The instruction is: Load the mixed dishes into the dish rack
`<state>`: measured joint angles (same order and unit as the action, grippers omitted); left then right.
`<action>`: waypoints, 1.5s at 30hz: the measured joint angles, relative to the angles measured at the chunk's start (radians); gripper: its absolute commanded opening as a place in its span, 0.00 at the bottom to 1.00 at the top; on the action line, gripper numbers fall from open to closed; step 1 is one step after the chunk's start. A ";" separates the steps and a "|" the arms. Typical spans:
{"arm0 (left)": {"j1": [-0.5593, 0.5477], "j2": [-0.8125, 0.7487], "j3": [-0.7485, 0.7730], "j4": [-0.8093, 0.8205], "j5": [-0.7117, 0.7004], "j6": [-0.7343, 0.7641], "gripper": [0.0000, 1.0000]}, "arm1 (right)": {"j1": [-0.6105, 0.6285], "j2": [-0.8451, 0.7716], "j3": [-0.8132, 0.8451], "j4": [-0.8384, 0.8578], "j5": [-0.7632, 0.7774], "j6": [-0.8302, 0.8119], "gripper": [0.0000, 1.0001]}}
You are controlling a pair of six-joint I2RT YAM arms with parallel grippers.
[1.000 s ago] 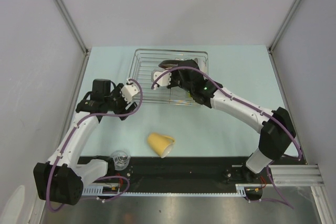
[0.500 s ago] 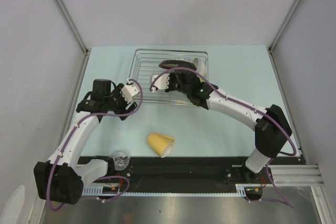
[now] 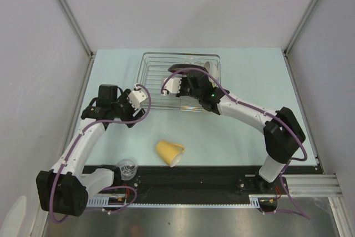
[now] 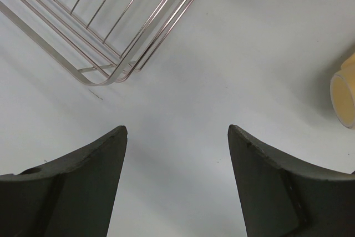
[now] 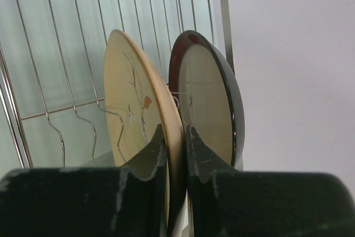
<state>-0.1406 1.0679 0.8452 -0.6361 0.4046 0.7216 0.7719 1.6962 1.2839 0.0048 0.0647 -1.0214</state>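
Observation:
The dish rack [image 3: 148, 76] sits at the table's middle back. Inside it my right gripper [image 3: 187, 78] is shut on the rim of the beige patterned plate [image 5: 130, 104], which stands upright among the dividers. Just behind it stands the dark red-rimmed plate [image 5: 211, 95], whose dark edge [image 3: 184, 69] also shows from above. My left gripper [image 3: 136, 96] hovers open and empty just off the rack's near left corner [image 4: 108, 76]. The yellow mug [image 3: 170, 152] lies on its side in front, and it shows again [image 4: 345, 95] in the left wrist view. The small clear glass [image 3: 127, 167] stands near the left arm's base.
A pale dish [image 3: 207, 69] leans at the rack's far right side. Grey walls close in the table on the left, back and right. A black rail [image 3: 211, 177] runs along the near edge.
The right arm's elbow has swung a little to the left while its gripper stays on the plate in the rack. The left arm has not moved.

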 measured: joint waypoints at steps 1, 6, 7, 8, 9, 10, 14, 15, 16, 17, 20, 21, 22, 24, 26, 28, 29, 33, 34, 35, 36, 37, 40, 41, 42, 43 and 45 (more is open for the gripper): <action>0.000 0.000 0.000 0.000 0.000 0.000 0.78 | -0.004 0.000 -0.003 0.003 -0.005 0.003 0.00; 0.000 0.000 0.000 0.000 0.000 0.000 0.78 | -0.021 0.008 -0.010 0.017 -0.023 0.025 0.06; 0.001 0.000 0.000 0.001 0.000 0.000 0.78 | -0.022 0.009 -0.010 0.018 -0.025 0.027 0.11; 0.001 0.000 0.000 0.001 0.000 0.000 0.79 | -0.023 0.010 -0.010 0.019 -0.026 0.031 0.14; 0.002 0.000 0.000 0.001 0.000 0.000 0.78 | -0.024 0.010 -0.010 0.019 -0.026 0.034 0.25; 0.002 0.000 0.000 0.002 0.000 0.000 0.78 | -0.024 0.010 -0.010 0.019 -0.026 0.043 0.29; 0.002 0.000 0.000 0.002 0.001 0.000 0.79 | -0.041 0.010 -0.011 -0.010 0.006 0.150 0.56; 0.002 0.000 0.000 0.002 0.001 0.000 0.79 | -0.055 0.010 -0.012 -0.017 0.019 0.176 0.61; 0.002 0.000 0.000 0.002 0.001 0.000 0.78 | -0.066 0.009 -0.017 -0.016 0.027 0.193 0.61; 0.002 0.000 0.000 0.002 0.002 0.000 0.78 | -0.081 0.005 -0.029 -0.016 0.043 0.219 0.64; 0.002 0.000 0.000 0.002 0.005 0.000 0.78 | -0.104 0.000 -0.053 -0.026 0.075 0.272 0.70; 0.002 0.001 0.000 0.002 0.008 -0.002 0.78 | -0.110 0.000 -0.057 -0.027 0.086 0.288 0.70; 0.002 0.001 0.000 0.002 0.010 -0.006 0.78 | -0.111 0.000 -0.058 -0.027 0.098 0.295 0.70; 0.002 0.001 0.002 0.001 0.012 -0.007 0.78 | -0.111 -0.002 -0.058 -0.026 0.122 0.321 0.71; 0.002 0.001 0.007 -0.001 0.013 -0.007 0.78 | -0.111 -0.007 -0.057 -0.027 0.143 0.344 0.72; 0.002 0.001 0.011 -0.002 0.014 -0.006 0.78 | -0.110 -0.014 -0.053 -0.031 0.158 0.364 0.72; 0.002 0.001 0.013 -0.002 0.014 -0.006 0.78 | -0.111 -0.018 -0.049 -0.034 0.163 0.373 0.72; 0.003 -0.002 0.013 -0.004 0.014 -0.007 0.78 | -0.114 -0.050 -0.042 -0.045 0.181 0.390 0.78; 0.003 -0.003 0.014 -0.005 0.014 -0.006 0.79 | -0.113 -0.066 -0.042 -0.056 0.183 0.398 0.79; 0.003 -0.004 0.014 -0.006 0.014 -0.006 0.78 | -0.112 -0.085 -0.042 -0.072 0.183 0.406 0.80; 0.003 -0.006 0.014 -0.006 0.013 -0.006 0.78 | -0.108 -0.108 -0.043 -0.090 0.182 0.416 0.81; 0.003 -0.008 0.014 -0.008 0.013 -0.006 0.78 | -0.105 -0.145 -0.052 -0.111 0.181 0.431 0.82; 0.003 -0.015 0.014 -0.011 0.013 -0.006 0.78 | -0.082 -0.240 -0.093 -0.124 0.182 0.463 0.84; 0.003 -0.017 0.015 -0.013 0.013 -0.007 0.78 | -0.073 -0.284 -0.109 -0.131 0.183 0.476 0.84; 0.003 -0.018 0.018 -0.015 0.013 -0.006 0.78 | -0.064 -0.325 -0.121 -0.137 0.184 0.491 0.85; 0.003 -0.019 0.019 -0.018 0.013 -0.007 0.78 | -0.055 -0.360 -0.127 -0.146 0.185 0.504 0.85; 0.003 -0.020 0.025 -0.019 0.013 -0.006 0.78 | -0.030 -0.425 -0.132 -0.163 0.188 0.535 0.85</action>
<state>-0.1375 1.0477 0.8700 -0.6548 0.4175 0.7151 0.7422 1.2716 1.1515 -0.1585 0.2527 -0.4866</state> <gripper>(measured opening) 0.785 0.845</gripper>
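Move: The right hand grips the rim of the tan plate over its slot in the dish rack; that slot is about 13 cm below and 3 cm to the left, 1 cm ahead. The dark-rimmed plate stands roughly 7 cm ahead and 1 cm left, 8 cm lower. Some 13 cm down are the white bowl, 6 cm ahead and 11 cm right, and the green bowl, 5 cm back and 10 cm right. From the left hand the slot is about 12 cm ahead, 19 cm right, 5 cm below. Still pinching the tan plate's rim, the right hand settles it about 1 cm lower, then the fingers open wide and let go while the hand slides right and slightly down and forward, swinging some 25 degrees clockwise. It then lifts about 12 cm and draws back, ending up and away to the right of the plate, fingers open. ##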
